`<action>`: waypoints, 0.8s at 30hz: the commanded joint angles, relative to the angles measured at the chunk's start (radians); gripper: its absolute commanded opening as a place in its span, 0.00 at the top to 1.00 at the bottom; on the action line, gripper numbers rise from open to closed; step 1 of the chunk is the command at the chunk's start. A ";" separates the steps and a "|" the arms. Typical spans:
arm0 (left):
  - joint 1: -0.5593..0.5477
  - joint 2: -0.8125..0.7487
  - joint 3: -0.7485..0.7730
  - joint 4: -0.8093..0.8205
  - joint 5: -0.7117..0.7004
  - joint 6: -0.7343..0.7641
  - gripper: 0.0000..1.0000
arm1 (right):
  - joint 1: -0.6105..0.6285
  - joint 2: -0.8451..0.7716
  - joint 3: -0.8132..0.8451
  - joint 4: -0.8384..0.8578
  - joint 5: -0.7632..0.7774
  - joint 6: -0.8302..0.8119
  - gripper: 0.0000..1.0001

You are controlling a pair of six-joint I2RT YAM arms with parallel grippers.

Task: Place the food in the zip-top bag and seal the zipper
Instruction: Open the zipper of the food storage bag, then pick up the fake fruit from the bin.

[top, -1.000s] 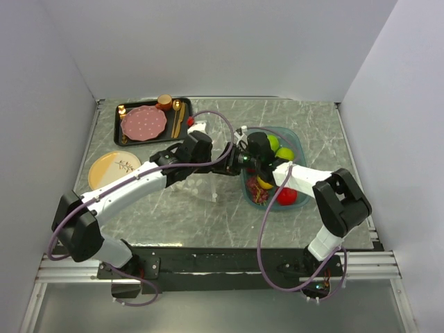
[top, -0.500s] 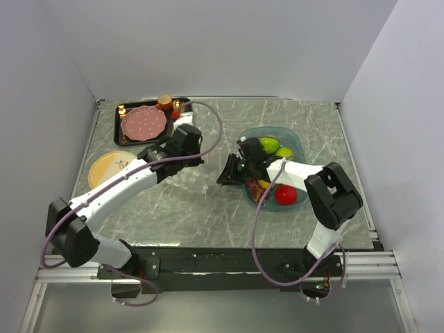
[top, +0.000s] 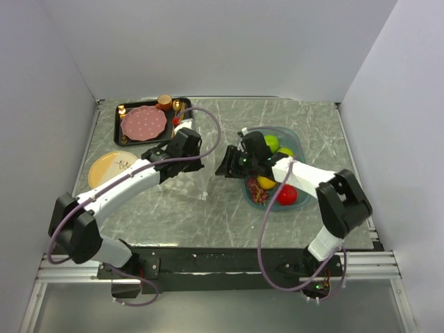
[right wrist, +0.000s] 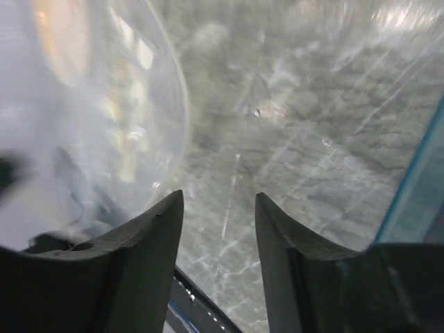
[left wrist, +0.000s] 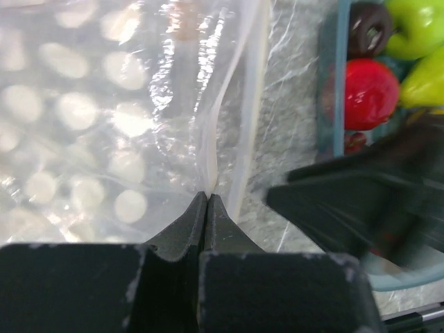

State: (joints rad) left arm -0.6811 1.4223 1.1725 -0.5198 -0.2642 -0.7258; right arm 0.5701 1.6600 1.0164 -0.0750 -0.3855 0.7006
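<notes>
The zip-top bag (top: 186, 186) lies clear and crinkly on the marble table between the arms. My left gripper (top: 197, 161) is shut on its edge at the zipper (left wrist: 211, 149), the pale strip running straight ahead of the closed jaws (left wrist: 207, 195). My right gripper (top: 223, 168) hovers beside the bag's mouth, open, with only table between its fingertips (right wrist: 218, 202); the bag (right wrist: 97, 104) bulges to its left. The food sits in the teal tray (top: 300, 143): a green ball (top: 272, 143), a yellow one (top: 266, 182), a red one (top: 286, 195), a dark brown ball (left wrist: 368, 28).
At the back left a black tray (top: 139, 141) holds a pink dotted plate (top: 143, 123) and an orange cup (top: 164, 101). A yellow plate (top: 111, 168) lies left of the left arm. Grey walls close in on both sides.
My right gripper moved a little beside the bag's mouth and opened wider. The left gripper shifted slightly with the bag and stayed shut.
</notes>
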 commanded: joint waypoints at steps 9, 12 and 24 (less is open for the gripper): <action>0.003 0.030 0.010 0.072 0.046 -0.008 0.99 | -0.119 -0.332 -0.025 -0.294 0.494 -0.099 0.22; 0.003 0.041 0.012 0.079 0.057 -0.006 0.99 | -0.186 -0.336 -0.080 -0.319 0.467 -0.113 0.20; 0.003 0.038 -0.004 0.103 0.089 0.003 0.99 | -0.223 -0.234 -0.138 -0.305 0.433 -0.177 0.14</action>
State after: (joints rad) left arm -0.6800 1.4696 1.1713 -0.4534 -0.1959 -0.7265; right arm 0.3435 1.3876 0.8684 -0.3996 0.0441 0.5514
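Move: Below the right hand and far to its right, in the blue bin, lies the mango: about 18 cm right, 2 cm back and 7 cm down. At a similar depth, the red apple is some 12 cm right and 5 cm ahead of that hand, the grapes 14 cm right and 6 cm back, and the second red fruit 26 cm right and 7 cm back. From the left hand, the mango is roughly 26 cm right, 4 cm back and 14 cm down. Swinging away from the bag, the right hand travels about 18 cm right in a low arc, up some 6 cm and then down, to come over the mango; its fingers open wider and turn from pointing left to forward and down. The left hand keeps its closed pinch on the bag's edge, easing about 2 cm right. ##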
